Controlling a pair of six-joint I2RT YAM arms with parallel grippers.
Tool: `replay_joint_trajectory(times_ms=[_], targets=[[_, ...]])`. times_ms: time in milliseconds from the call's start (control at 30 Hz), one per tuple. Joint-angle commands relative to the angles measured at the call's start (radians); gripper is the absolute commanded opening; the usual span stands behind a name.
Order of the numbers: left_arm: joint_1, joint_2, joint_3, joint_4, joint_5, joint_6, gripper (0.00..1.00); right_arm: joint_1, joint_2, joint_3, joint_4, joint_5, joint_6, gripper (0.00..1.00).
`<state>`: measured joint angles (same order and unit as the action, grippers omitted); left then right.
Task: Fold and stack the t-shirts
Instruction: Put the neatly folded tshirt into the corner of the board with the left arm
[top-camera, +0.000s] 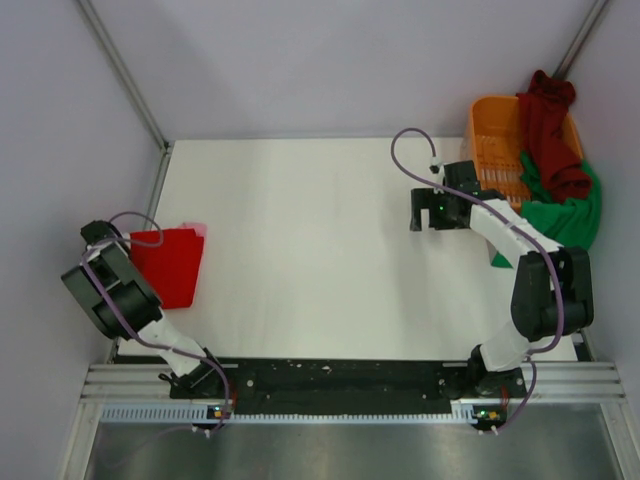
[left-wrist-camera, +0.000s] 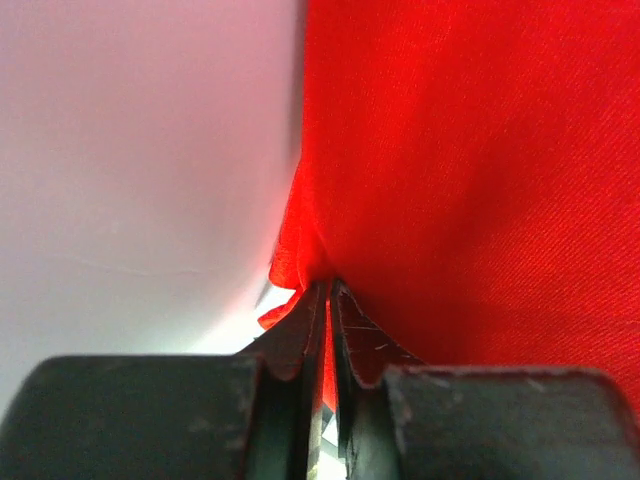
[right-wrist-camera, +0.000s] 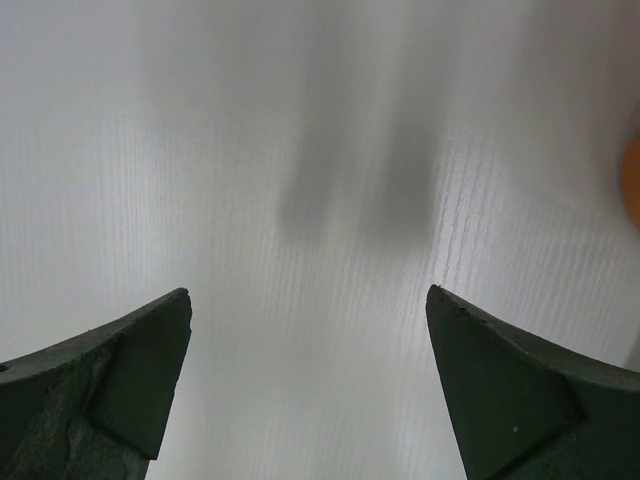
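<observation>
A folded bright red t-shirt (top-camera: 172, 265) lies at the table's left edge, on top of a pink t-shirt (top-camera: 197, 229) of which only a corner shows. My left gripper (top-camera: 133, 243) is shut on the red shirt's left edge. In the left wrist view the fingertips (left-wrist-camera: 328, 285) pinch a fold of the red cloth (left-wrist-camera: 470, 180). A maroon t-shirt (top-camera: 553, 135) and a green t-shirt (top-camera: 572, 215) hang over the basket at the far right. My right gripper (top-camera: 417, 212) hovers open left of them, with only bare table between its fingers (right-wrist-camera: 308, 300).
An orange slotted basket (top-camera: 492, 140) stands at the back right corner; its edge shows as an orange blur (right-wrist-camera: 633, 180) in the right wrist view. Grey walls close in the white table (top-camera: 320, 250) on three sides. A black rail (top-camera: 340, 378) runs along the near edge.
</observation>
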<state>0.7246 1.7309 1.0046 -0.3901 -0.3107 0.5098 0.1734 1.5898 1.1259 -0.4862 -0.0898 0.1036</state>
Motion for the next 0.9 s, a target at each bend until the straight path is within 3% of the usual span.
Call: replay_joint_trajectory(times_ms=[0, 267, 433, 500, 567, 700, 800, 867], targets=[[0.004, -0.043, -0.015, 0.050, 0.004, -0.033, 0.14, -0.008, -0.067, 0.015, 0.006, 0.035, -0.012, 0.99], [-0.083, -0.261, 0.037, -0.095, 0.120, -0.036, 0.44, -0.008, -0.114, -0.020, 0.064, 0.055, 0.008, 0.99], [-0.333, -0.421, 0.014, -0.159, 0.231, -0.034, 0.60, -0.006, -0.189, -0.064, 0.121, 0.073, 0.019, 0.99], [-0.449, -0.436, 0.031, -0.184, 0.347, -0.056, 0.74, -0.006, -0.218, -0.086, 0.155, 0.073, 0.027, 0.99], [-0.555, -0.433, 0.052, -0.175, 0.415, -0.066, 0.99, -0.006, -0.249, -0.106, 0.184, 0.067, 0.036, 0.99], [-0.764, -0.401, 0.083, -0.104, 0.444, -0.088, 0.99, -0.008, -0.329, -0.170, 0.259, 0.053, 0.038, 0.99], [-0.807, -0.378, 0.037, 0.020, 0.577, -0.135, 0.99, -0.006, -0.395, -0.250, 0.357, 0.051, 0.033, 0.99], [-0.807, -0.372, -0.042, 0.198, 0.674, -0.194, 0.99, -0.006, -0.433, -0.319, 0.434, 0.065, 0.033, 0.99]])
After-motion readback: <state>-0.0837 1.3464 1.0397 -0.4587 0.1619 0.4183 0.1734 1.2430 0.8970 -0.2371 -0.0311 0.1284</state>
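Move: Down at the near part of the folded red t-shirt's left edge, the left hand has closed fingertips against the cloth; the red t-shirt's middle lies about 10 cm to its right, 4 cm ahead and barely below. The pink t-shirt's corner peeks out from under it some 20 cm to the right and 14 cm ahead of the hand. From the right hand the red t-shirt lies roughly 69 cm left, 12 cm back and 8 cm lower. Lifting its fingertips off the red t-shirt's edge, the left hand first rises, then sweeps fast to the right and forward across the pile to the bare board, about 33 cm right in all, 15 cm forward and 12 cm up. Its fingers spread from nearly shut to wide as it turns some 60 degrees clockwise. The open, empty right hand rises 7 cm, tilting its fingers upward and outward. ##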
